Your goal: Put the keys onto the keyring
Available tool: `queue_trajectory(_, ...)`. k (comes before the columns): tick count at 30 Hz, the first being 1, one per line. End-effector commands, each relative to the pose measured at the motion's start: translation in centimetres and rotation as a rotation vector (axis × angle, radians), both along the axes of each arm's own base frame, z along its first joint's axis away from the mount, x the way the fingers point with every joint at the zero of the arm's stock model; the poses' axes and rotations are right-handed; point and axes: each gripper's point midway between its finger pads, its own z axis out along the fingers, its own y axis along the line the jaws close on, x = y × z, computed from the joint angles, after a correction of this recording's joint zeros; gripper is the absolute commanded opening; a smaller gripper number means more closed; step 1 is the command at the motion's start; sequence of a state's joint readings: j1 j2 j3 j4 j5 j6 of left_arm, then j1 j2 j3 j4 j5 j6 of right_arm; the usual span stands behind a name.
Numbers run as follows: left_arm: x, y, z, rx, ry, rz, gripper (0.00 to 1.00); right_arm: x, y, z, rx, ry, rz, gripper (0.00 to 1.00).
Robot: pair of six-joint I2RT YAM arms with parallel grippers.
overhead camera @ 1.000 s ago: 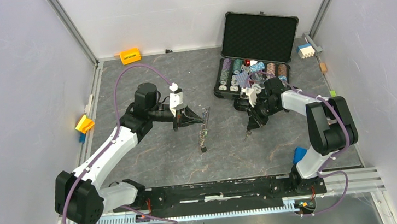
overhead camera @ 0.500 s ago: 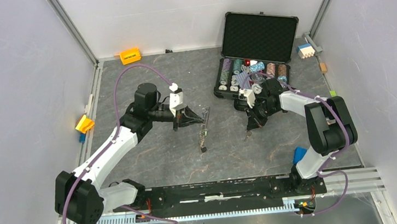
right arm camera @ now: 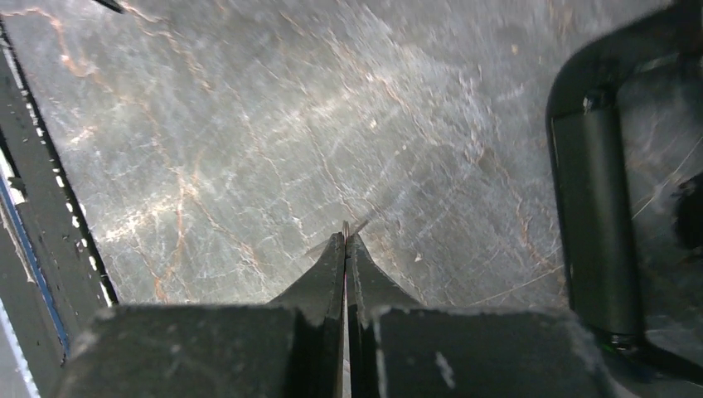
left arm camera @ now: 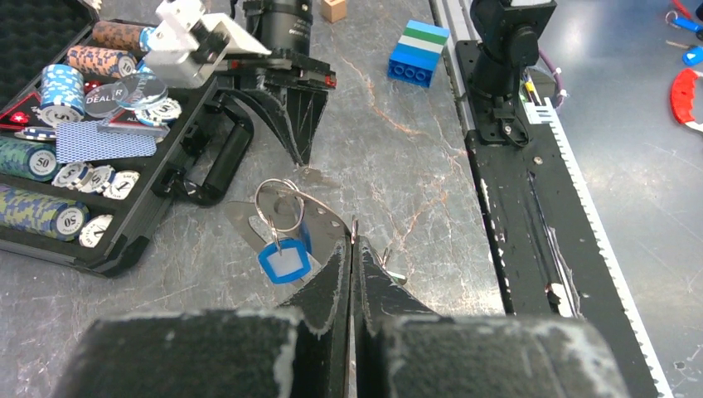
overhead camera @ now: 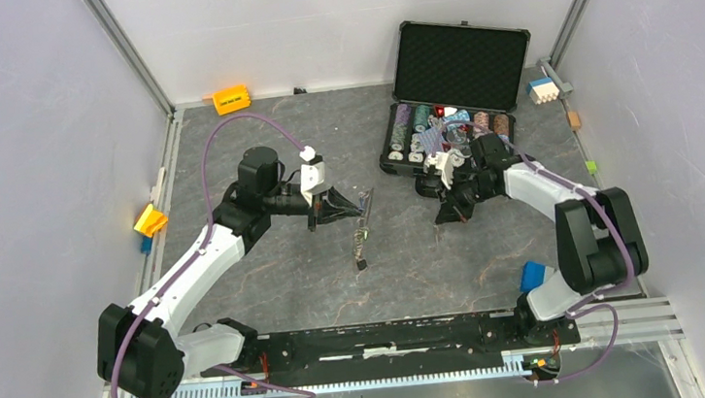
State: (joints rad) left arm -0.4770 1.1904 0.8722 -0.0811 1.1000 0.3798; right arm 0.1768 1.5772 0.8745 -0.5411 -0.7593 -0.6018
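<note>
My left gripper (overhead camera: 361, 201) (left arm camera: 352, 245) is shut on the keyring (overhead camera: 362, 233), pinching the thin edge of its silver loop (left arm camera: 327, 214). A round split ring (left arm camera: 280, 205) with a blue tag (left arm camera: 283, 261) hangs beside the loop, and a chain with a dark fob (overhead camera: 362, 264) hangs down above the table. My right gripper (overhead camera: 445, 217) (right arm camera: 346, 236) (left arm camera: 303, 157) is shut on a small flat silver key (right arm camera: 346, 225) (left arm camera: 319, 176), whose tip pokes out past the fingertips. It sits just above the table, in front of the case and facing the keyring.
An open black poker-chip case (overhead camera: 457, 62) (left arm camera: 124, 240) stands behind the right gripper, its handle (right arm camera: 593, 224) close by. A blue block (overhead camera: 531, 272) (left arm camera: 419, 56) lies near the right base. An orange block (overhead camera: 232, 98) and a yellow piece (overhead camera: 149, 221) sit at the left edges.
My right gripper closed on the key that lay on the table under it and lifted slightly off the table. The left arm and keyring stayed put.
</note>
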Motion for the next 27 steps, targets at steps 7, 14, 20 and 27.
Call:
queue_trajectory(7, 2.4, -0.5, 2.8, -0.048, -0.011, 0.091, 0.02, -2.2, 3.1, 9.0, 0.256, -0.291, 0.303, 0.0)
queue_trajectory(14, 4.3, -0.8, 4.3, 0.005, 0.056, 0.187, 0.02, -2.7, 4.8, 14.7, 0.389, -0.382, 0.383, 0.0)
queue_trajectory(20, 5.0, -1.9, 5.0, 0.033, 0.105, 0.216, 0.02, -2.5, 6.8, 19.7, 0.456, -0.466, 0.405, 0.0)
queue_trajectory(27, 6.4, -3.0, 4.6, 0.062, 0.168, 0.34, 0.02, -1.7, 8.8, 25.6, 0.59, -0.539, 0.277, 0.0)
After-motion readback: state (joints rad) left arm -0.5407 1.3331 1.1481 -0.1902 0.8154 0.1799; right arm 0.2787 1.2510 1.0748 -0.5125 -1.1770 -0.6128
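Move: The keyring held in the left fingers lies about 15 cm to the right hand's left, 5 cm back and 17 cm above it. The case handle is some 7 cm ahead of the right hand and 2 cm to its right, about 2 cm lower. From the left hand, the key in the right fingers lies about 16 cm to the right, 5 cm ahead and 20 cm down; the case handle is 18 cm right, 12 cm ahead, 21 cm down. The right hand, already pinching the key just clear of the table, carries it up about 20 cm and some 7 cm left towards the keyring, drawing slightly back, while its steeply down-pointing fingers swing up by about 30 degrees until they point left, nearly level. The left hand keeps its pinch on the keyring and brings it forward about 5 cm, a few centimetres up and a little right towards the key, turning some 15 degrees counter-clockwise. ##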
